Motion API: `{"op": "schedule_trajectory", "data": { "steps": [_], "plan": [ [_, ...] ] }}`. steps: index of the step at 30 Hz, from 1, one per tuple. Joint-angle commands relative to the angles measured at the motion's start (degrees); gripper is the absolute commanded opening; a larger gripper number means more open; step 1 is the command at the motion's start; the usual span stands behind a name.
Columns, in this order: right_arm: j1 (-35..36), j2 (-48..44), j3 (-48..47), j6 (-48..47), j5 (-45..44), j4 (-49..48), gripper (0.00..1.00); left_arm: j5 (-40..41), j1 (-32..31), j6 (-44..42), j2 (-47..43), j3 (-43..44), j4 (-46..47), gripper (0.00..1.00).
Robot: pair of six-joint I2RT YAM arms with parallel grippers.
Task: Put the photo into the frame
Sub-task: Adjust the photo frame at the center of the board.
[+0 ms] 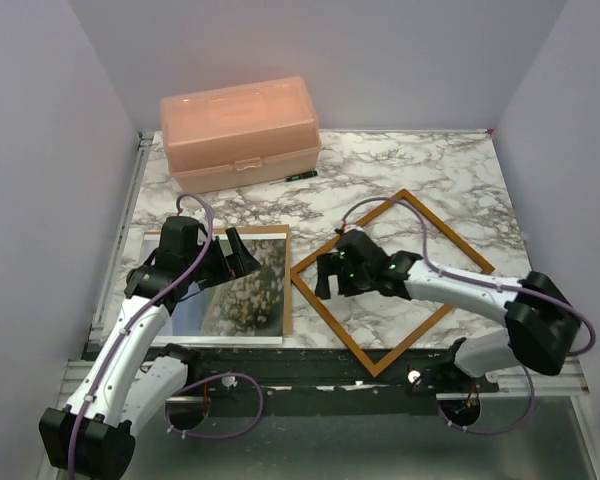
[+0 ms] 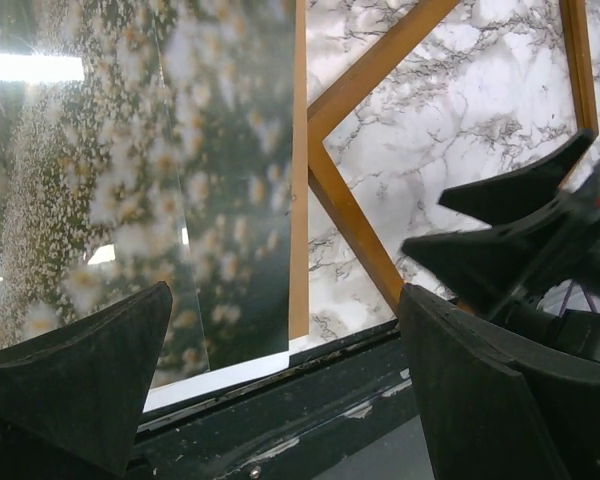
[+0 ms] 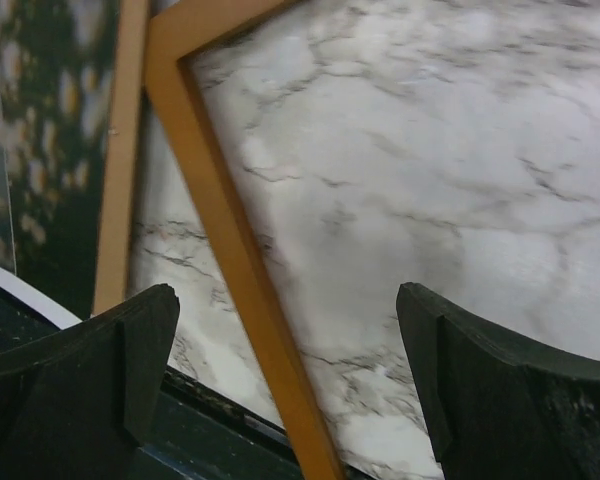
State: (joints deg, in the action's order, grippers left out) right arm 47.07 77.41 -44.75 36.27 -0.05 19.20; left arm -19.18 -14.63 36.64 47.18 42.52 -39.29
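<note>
The photo (image 1: 242, 292) lies picture side up on a brown backing board (image 1: 287, 285) at the table's near left. My left gripper (image 1: 242, 256) hovers open over the photo's upper right part, empty. In the left wrist view the photo (image 2: 130, 180) fills the left, with the board's edge (image 2: 298, 200) beside it and my left gripper (image 2: 283, 300) wide apart. The orange-brown frame (image 1: 332, 322) lies flat as a diamond to the right, empty inside. My right gripper (image 1: 328, 275) stands open above its left corner. In the right wrist view the frame's rail (image 3: 220, 230) runs between the spread fingers of my right gripper (image 3: 287, 300).
A pink plastic box (image 1: 240, 132) sits at the back left, with a small dark pen-like item (image 1: 300, 175) beside it. The marble table (image 1: 430, 170) is walled on three sides. A dark rail (image 1: 310, 365) runs along the near edge.
</note>
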Motion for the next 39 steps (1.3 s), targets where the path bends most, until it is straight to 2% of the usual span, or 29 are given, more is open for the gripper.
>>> {"op": "schedule_trajectory", "data": {
  "steps": [1,10,15,17,19,22,25,29,32,39],
  "plan": [
    [10.94,8.51,-7.57,-1.49,-14.98,-0.64,0.98,-2.16,0.31,-2.21,-0.25,2.3,-1.39,0.98],
    [13.91,19.46,-11.72,-2.8,-15.6,-2.83,0.72,-0.35,0.31,-3.76,-2.09,1.78,-3.6,0.98],
    [14.32,21.82,-10.98,-4.9,-16.43,-3.03,0.56,-0.18,0.33,-4.3,-2.01,2.04,-4.04,0.98],
    [14.39,21.66,-10.0,-5.23,-17.54,-2.98,0.46,-0.15,0.31,-4.34,-1.83,2.04,-4.11,0.98],
    [14.39,20.98,-8.97,-4.97,-19.48,-2.62,0.3,-0.63,0.31,-4.04,-1.66,1.87,-3.75,0.98],
    [14.34,19.6,-7.17,-5.51,-22.88,-2.33,0.15,-1.27,0.31,-3.55,-1.57,1.49,-3.34,0.98],
    [14.23,18.67,-6.0,-5.82,-27.04,-1.2,0.1,-1.87,0.31,-3.64,-1.58,1.17,-3.08,0.98],
    [13.87,18.32,-6.21,-7.27,-28.35,-0.57,0.01,-1.96,0.33,-3.77,-1.48,1.16,-2.99,0.98],
    [13.5,18.02,-7.22,-8.11,-28.7,-0.51,0.0,-2.41,0.31,-3.36,-1.26,1.08,-2.87,0.98],
    [13.52,18.42,-10.5,-19.82,-19.91,-6.1,0.0,-2.15,0.26,-2.57,-1.55,-0.12,-3.9,0.98]
  ]
}}
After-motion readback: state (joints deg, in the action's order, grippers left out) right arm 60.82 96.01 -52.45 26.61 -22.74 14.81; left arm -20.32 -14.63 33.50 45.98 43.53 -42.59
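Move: The frame lies askew on the table like a diamond. Its left corner is about 8 cm to the right hand's left, 3 cm ahead and 5 cm below; its near corner is some 19 cm back and 9 cm to the right. The board with the photo has its middle roughly 23 cm left of that hand, level with it. From the left hand, the frame's left corner is about 8 cm to the right, level, some 14 cm below. Leftward first, about 6 cm, then down some 5 cm, the right hand comes over the frame's left-hand side just below its left corner, closing on the way until the fingers pinch the bar from both sides. Keeping that grip, it draws the bar about 2.5 cm right and a little forward, while the wrist tilts some 25 degrees so the fingers point less left and more ahead. ##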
